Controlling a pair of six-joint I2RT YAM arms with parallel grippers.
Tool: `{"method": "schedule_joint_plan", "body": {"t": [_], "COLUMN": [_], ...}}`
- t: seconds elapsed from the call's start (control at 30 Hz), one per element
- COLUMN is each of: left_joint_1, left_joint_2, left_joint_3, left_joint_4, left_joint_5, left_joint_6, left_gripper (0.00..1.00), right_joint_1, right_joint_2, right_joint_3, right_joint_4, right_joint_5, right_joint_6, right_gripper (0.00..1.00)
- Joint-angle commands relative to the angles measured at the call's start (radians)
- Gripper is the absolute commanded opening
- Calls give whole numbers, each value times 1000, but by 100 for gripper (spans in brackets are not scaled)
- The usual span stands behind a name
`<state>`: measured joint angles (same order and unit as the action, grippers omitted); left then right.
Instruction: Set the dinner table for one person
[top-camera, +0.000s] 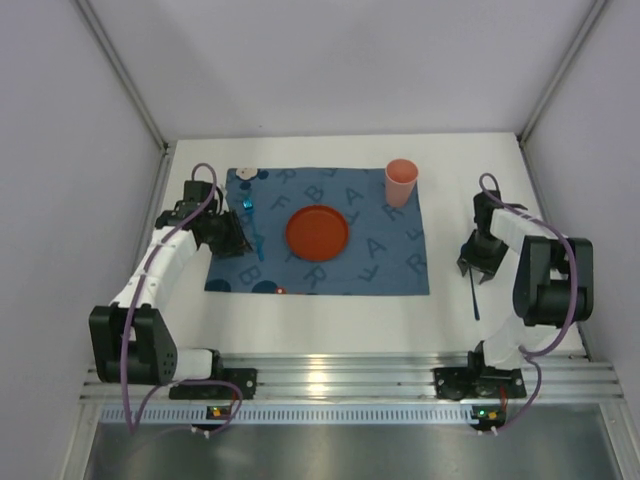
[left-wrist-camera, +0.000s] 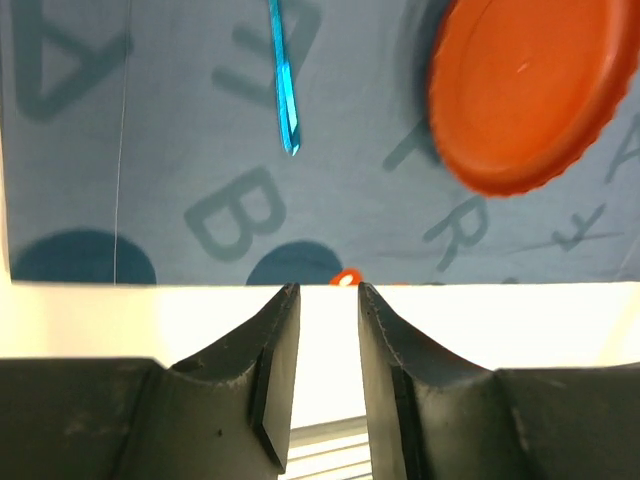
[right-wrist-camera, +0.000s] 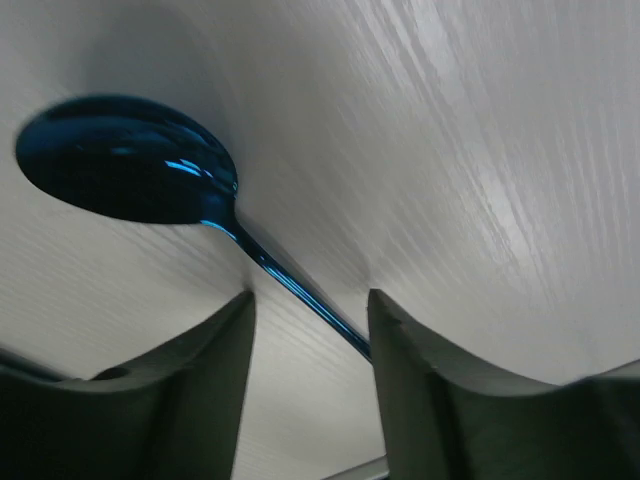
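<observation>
The white dinner table (top-camera: 330, 318) carries a dark blue letter-printed mat (top-camera: 400, 262) with an orange plate (top-camera: 317, 232) at its middle and a pink cup (top-camera: 401, 182) at its far right corner. A thin light blue utensil (top-camera: 250, 215) lies on the mat's left part, and its pointed end (left-wrist-camera: 285, 100) shows in the left wrist view beside the plate (left-wrist-camera: 530, 90). My left gripper (top-camera: 232, 243) hovers at the mat's left edge, open and empty (left-wrist-camera: 322, 290). A dark blue spoon (right-wrist-camera: 125, 160) lies on the bare table right of the mat. My right gripper (right-wrist-camera: 310, 300) straddles the spoon's handle (top-camera: 474, 298), which runs against the right finger with the jaws apart.
A ribbed aluminium rail (top-camera: 350, 375) runs along the table's near edge, with both arm bases on it. Grey walls close in the left, right and far sides. A small orange spot (left-wrist-camera: 346, 278) sits at the mat's near edge.
</observation>
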<state>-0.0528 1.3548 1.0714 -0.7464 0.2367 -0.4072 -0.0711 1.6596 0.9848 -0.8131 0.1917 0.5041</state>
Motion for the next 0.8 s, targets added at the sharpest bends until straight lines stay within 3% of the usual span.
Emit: {"method": "schedule_joint_plan", "body": {"t": [0.0, 0.13, 0.23, 0.4, 0.53, 0.63, 0.77], "left_joint_1": [5, 4, 1, -12, -27, -38, -47], "left_joint_2": [-68, -100, -115, -129, -125, -105, -72], "left_joint_3": [-51, -93, -97, -106, -100, -71, -25], "left_joint_4": [-28, -31, -45, -59, -44, -36, -22], "left_joint_5": [-16, -17, -17, -36, -20, -14, 4], "left_joint_6": [-30, -41, -45, -41, -50, -53, -56], "left_gripper": [34, 34, 33, 33, 33, 33, 33], "right_joint_1": [-13, -15, -15, -13, 16, 63, 226], "right_joint_2": [69, 132, 175, 158, 7, -107, -210], "right_joint_3": [48, 58, 66, 95, 181, 263, 342], "right_joint_4": [113, 152, 161, 123, 10, -107, -219], "right_joint_5": [64, 78, 92, 104, 143, 137, 91], "right_joint_6": [-21, -44, -49, -45, -45, -24, 28], "right_gripper": [45, 25, 0, 0, 0, 0, 0]}}
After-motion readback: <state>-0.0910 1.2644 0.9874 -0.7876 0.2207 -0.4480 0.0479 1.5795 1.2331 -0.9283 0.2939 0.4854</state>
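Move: The spoon lies flat on the table almost under the right hand's open fingers, its middle about 2 cm ahead, 1 cm to the right and 1 cm lower, bowl pointing forward and handle running back. From that hand the cup stands some 20 cm ahead and 17 cm left, its middle about 4 cm higher, and the plate's centre is roughly 12 cm ahead and 35 cm left. From the left hand the spoon is about 51 cm right, 4 cm back and 13 cm below. The spoon's neck, just behind the bowl, is what the right hand takes: low over the table it slides forward about 4 cm and slightly right while its fingers shut, pinching the neck. It then lifts some 8 cm, drifting forward and left towards the mat as the fingers tilt forward. The left hand backs off about 3 cm towards its base and sinks slightly, fingers still partly open. ##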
